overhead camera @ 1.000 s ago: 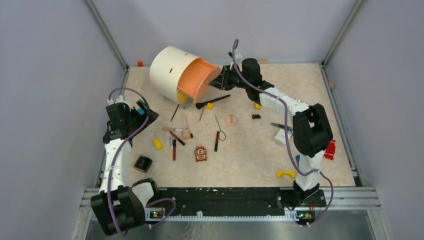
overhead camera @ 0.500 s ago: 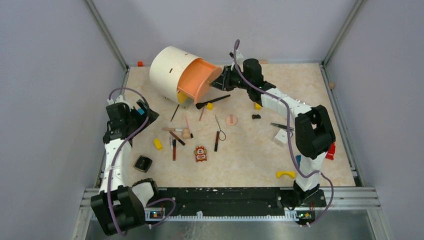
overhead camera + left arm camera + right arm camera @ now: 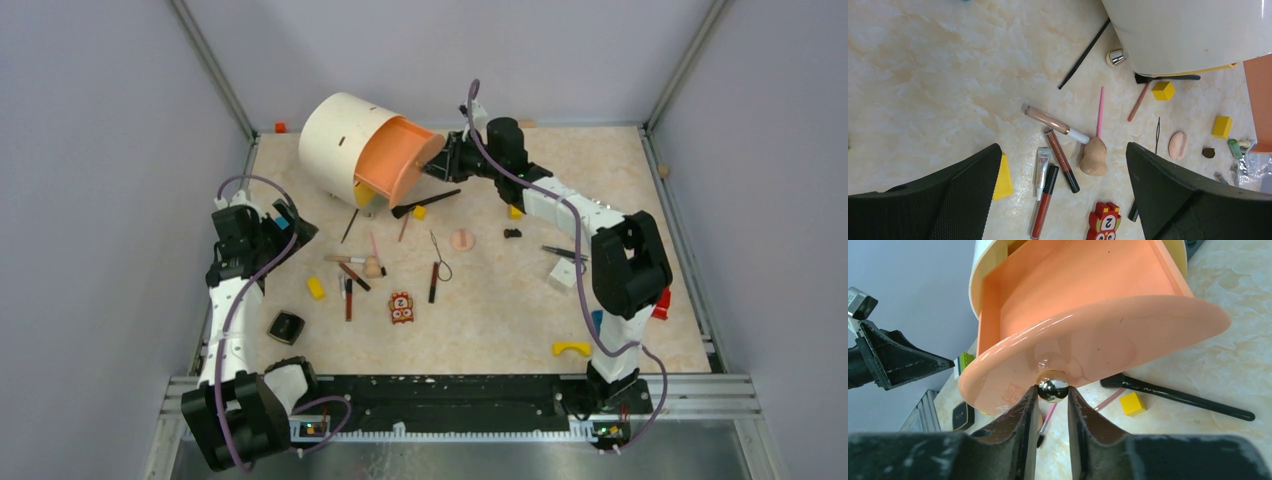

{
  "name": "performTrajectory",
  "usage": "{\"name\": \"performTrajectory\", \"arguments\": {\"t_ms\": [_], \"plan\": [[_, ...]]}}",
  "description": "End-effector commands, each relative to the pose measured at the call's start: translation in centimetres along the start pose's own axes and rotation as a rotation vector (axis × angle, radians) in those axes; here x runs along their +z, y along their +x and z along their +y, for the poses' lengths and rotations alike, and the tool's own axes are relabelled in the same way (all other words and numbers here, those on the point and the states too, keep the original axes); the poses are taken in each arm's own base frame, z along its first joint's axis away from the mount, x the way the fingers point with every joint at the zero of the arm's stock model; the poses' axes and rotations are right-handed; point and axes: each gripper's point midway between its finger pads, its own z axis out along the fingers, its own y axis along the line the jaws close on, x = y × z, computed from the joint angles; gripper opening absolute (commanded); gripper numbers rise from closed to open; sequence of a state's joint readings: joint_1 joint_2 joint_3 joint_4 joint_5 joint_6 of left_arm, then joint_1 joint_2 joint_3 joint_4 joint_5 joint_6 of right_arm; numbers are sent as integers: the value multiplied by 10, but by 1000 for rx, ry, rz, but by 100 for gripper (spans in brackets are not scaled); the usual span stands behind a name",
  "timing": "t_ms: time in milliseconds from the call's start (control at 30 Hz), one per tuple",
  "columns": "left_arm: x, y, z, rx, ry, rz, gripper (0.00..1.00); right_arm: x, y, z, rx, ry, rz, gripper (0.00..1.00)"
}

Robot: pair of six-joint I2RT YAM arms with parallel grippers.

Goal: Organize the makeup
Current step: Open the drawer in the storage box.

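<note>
The makeup lies scattered on the table: tubes and pencils (image 3: 350, 275), a beige sponge (image 3: 1093, 157), a pink brush (image 3: 1100, 111), a red lip gloss (image 3: 1044, 207), a peach puff (image 3: 462, 240), a black wire-loop tool (image 3: 438, 255) and a black brush (image 3: 1178, 397). A white round organizer (image 3: 335, 140) lies at the back with its orange drawer (image 3: 395, 158) pulled out. My right gripper (image 3: 1053, 390) is shut on the drawer's shiny metal knob (image 3: 1052, 383). My left gripper (image 3: 1063, 150) hangs wide open above the tubes, holding nothing.
An orange-red owl toy (image 3: 401, 307), yellow blocks (image 3: 316, 288) and a black compact (image 3: 286, 327) lie among the makeup. A yellow curved piece (image 3: 571, 348) and a red object (image 3: 660, 300) sit at the right front. Walls enclose the table.
The right arm has shifted slightly to the right with the knob, and the drawer sits a touch farther out. The left arm has not moved.
</note>
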State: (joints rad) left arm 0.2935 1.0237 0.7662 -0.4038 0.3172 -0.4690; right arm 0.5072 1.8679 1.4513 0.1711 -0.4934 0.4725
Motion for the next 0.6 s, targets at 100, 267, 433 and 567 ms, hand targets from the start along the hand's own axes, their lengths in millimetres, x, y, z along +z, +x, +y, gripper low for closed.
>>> {"name": "performTrajectory", "arguments": {"t_ms": [100, 267, 433, 567], "plan": [[1, -7, -3, 15, 21, -31, 99, -15, -32, 16, -63, -24, -82, 34], [1, -7, -2, 15, 19, -32, 99, -18, -35, 15, -75, -6, -87, 43], [1, -8, -2, 17, 20, -34, 99, -25, -38, 17, -92, 10, -95, 46], [0, -8, -1, 18, 14, -37, 99, -31, -40, 18, -101, 24, -100, 49]]}}
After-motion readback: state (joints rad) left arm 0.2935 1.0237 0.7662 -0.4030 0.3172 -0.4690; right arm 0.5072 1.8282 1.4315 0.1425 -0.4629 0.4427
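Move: The right hand still pinches the round knob of the storage box's pulled-out upper drawer, with the knob right at its hand point. The box's body is centred about 13 cm ahead, 16 cm to the left and 8 cm lower. On the table some 20 cm below lie the black makeup brush, 10 cm ahead, and a yellow cube, 7 cm ahead and 2 cm left. From the left hand the knob is roughly 11 cm ahead, 26 cm right and 7 cm higher. Staying nearly in place at the drawer front, the right hand opens its fingers from about a fifth to nearly half, letting go of the knob on both sides. Only towards the end does it ease off by about 1 cm, to its right and slightly up, away from the drawer, with the wrist hardly turning. ##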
